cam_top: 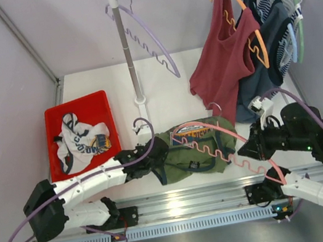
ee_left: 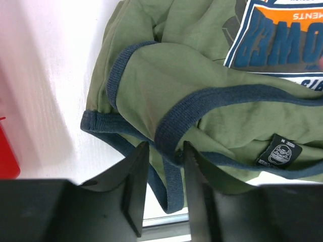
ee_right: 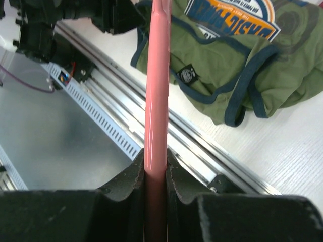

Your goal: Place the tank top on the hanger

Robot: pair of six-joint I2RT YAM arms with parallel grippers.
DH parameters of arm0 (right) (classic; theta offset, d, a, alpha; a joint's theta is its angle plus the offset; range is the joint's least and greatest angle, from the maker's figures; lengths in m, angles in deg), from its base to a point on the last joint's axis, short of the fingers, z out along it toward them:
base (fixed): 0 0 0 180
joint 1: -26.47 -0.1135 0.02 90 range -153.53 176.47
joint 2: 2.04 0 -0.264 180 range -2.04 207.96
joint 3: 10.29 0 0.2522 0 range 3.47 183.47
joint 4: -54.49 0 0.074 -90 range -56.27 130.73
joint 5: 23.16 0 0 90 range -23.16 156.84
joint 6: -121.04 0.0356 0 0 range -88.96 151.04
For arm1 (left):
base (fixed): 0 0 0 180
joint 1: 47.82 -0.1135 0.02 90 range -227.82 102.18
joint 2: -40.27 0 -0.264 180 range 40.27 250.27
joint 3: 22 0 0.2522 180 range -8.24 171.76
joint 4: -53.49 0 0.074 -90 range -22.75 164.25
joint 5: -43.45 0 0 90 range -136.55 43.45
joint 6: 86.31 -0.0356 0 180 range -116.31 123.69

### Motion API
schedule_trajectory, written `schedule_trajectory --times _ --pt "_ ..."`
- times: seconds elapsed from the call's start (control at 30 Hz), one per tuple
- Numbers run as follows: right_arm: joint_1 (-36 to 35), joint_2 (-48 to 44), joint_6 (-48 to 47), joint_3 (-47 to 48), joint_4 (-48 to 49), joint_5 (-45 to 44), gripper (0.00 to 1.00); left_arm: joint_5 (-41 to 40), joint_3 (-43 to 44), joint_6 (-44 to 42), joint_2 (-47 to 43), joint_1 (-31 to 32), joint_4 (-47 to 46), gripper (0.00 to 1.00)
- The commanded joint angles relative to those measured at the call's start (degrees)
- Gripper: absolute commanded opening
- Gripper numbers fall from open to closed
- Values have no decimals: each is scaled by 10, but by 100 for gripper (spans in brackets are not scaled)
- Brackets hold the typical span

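The olive-green tank top lies crumpled on the white table just in front of the arms, graphic side up. My left gripper is at its left edge. In the left wrist view the gripper is open, its fingers either side of a navy-trimmed strap of the tank top. A gap shows beside the strap. The salmon-pink hanger lies slanted over the garment's right half, its wavy bar toward me. My right gripper holds its lower right arm. Up close, that gripper is shut on the hanger, with the tank top beyond.
A red bin at the left holds a white printed garment. The clothes rack pole stands behind the tank top with a lilac hanger. A dark red tank top and dark garments hang at the right. A metal rail runs along the near edge.
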Motion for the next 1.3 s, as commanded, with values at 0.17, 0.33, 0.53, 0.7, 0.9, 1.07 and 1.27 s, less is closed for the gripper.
schedule_trajectory --times 0.17,0.33,0.53,0.7,0.9,1.07,1.27 --pt "2 31 -58 32 -25 67 0 30 23 -61 6 -38 -51 10" --pt "2 43 -76 12 3 67 0 67 50 -104 -3 -61 -43 0" --pt "3 62 -92 -30 64 77 0 119 95 -158 4 -67 -14 0" --pt "2 77 -112 -38 89 75 0 153 130 -205 5 -67 6 0" --pt "2 96 -130 -32 117 85 0 189 167 -252 11 -67 51 0" --pt "2 94 -135 -65 162 135 0 195 191 -271 -7 -67 60 0" --pt "1 74 -131 -112 218 147 0 222 248 -316 -17 -67 77 0"
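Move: The navy-trimmed strap at the tank top's left end lies practically between my left fingertips, about 1 cm ahead and 2 cm lower. The care label is some 14 cm to its right and about level with it; the logo patch is 15 cm right of the strap and 11 cm farther out. From my right hand, which already holds the pink hanger, the strap lies roughly 32 cm left, 12 cm ahead and 20 cm below. I close my left fingers on the strap while easing slightly forward, then lift it about 10 cm and draw it some 4 cm right, turning clockwise nearly 30 degrees. Meanwhile my right hand keeps its grip on the hanger and carries it left and down, about 5 cm each way, swinging it counter-clockwise so its left end comes to the strap. ##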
